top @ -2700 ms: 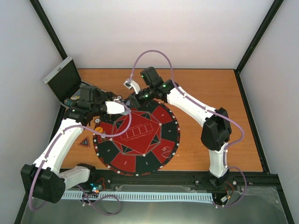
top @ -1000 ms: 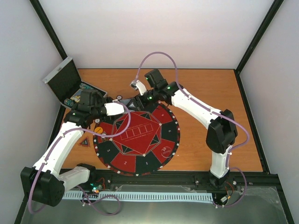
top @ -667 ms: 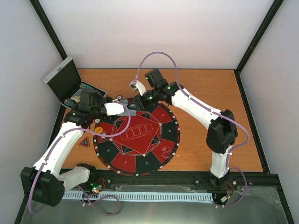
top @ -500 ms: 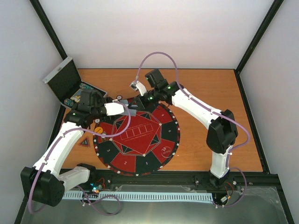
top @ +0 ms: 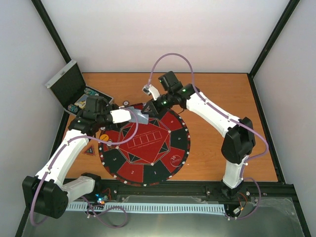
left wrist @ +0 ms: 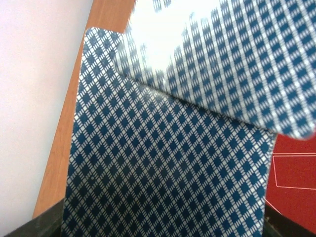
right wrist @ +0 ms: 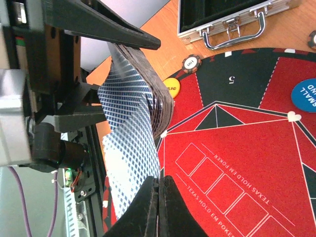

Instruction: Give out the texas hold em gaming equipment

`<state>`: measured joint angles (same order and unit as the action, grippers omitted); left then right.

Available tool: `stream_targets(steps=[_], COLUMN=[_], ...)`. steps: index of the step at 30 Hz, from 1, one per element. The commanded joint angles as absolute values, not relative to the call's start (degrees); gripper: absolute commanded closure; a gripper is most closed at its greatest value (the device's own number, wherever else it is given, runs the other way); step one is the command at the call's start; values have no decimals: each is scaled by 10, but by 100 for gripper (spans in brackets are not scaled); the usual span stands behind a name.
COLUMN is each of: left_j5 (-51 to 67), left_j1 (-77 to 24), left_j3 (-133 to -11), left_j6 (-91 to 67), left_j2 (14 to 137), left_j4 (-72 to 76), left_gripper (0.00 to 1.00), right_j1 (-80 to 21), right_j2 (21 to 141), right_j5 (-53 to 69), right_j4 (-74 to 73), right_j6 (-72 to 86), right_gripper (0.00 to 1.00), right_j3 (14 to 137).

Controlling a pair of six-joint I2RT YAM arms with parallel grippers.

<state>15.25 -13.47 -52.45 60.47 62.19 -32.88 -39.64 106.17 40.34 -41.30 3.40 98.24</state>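
My left gripper (top: 129, 115) holds a deck of blue-checked playing cards (left wrist: 168, 173) over the far left rim of the round red-and-black mat (top: 163, 153). The deck (right wrist: 159, 101) also shows edge-on in the right wrist view, between the left arm's black fingers (right wrist: 98, 24). My right gripper (right wrist: 158, 181) is shut on the top card (right wrist: 126, 158), which is slid partway off the deck and bowed. That same card (left wrist: 222, 59) crosses the top of the left wrist view. The left gripper's own jaws are just visible at the bottom corners of that view.
An open silver case (top: 66, 86) stands at the far left corner, with chips (top: 89, 94) beside it. A yellow button (right wrist: 171, 87), a dark chip (right wrist: 190, 62) and a blue button (right wrist: 303, 94) lie at the mat's edge. A dark triangular marker (top: 89, 150) sits left of the mat.
My right gripper has closed on the top card and drawn back to the right, sliding the card partway off the deck. The left arm has stayed put with the deck.
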Motion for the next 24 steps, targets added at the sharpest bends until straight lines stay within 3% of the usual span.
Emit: stream_targets(steps=[1, 16, 24], left_j5=[151, 93, 92], left_j1=[-139, -136, -46], left_j3=[-523, -460, -407], left_j6=[578, 347, 285], left_j2=[611, 554, 494], left_j4=[-312, -305, -255], left_gripper=[37, 37, 37], right_j1=[-386, -361, -406], right_j2=[1027, 935, 909], right_j5=[416, 197, 159], right_j4=[-443, -391, -259], right_j6=[9, -27, -40], right_gripper=[97, 97, 97], right_j3=[999, 933, 825])
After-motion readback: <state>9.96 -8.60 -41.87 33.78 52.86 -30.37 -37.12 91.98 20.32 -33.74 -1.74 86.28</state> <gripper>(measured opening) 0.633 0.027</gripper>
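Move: The card pinched in the right fingers is bound, it seems, for the black seat 7 on the mat, about 4 cm to that hand's right, 1 cm ahead and 22 cm below. The white-and-blue chip stack stands 4 cm ahead and 2 cm left of this hand, and the small blind button 1 cm ahead and 8 cm left, both down on the mat. From the left hand, still holding the deck, seat 7 lies some 18 cm right, 4 cm ahead, 19 cm down. The card, already pinched in the shut right fingers and still overlapping the deck, is drawn off to the right about 7 cm and some 3 cm forward, rising 5 cm and then sinking by half of that over seat 7, as the hand turns clockwise. The left hand keeps its grip on the deck and swings away, left about 5 cm, lower and slightly back, turning some 25 degrees counter-clockwise. ##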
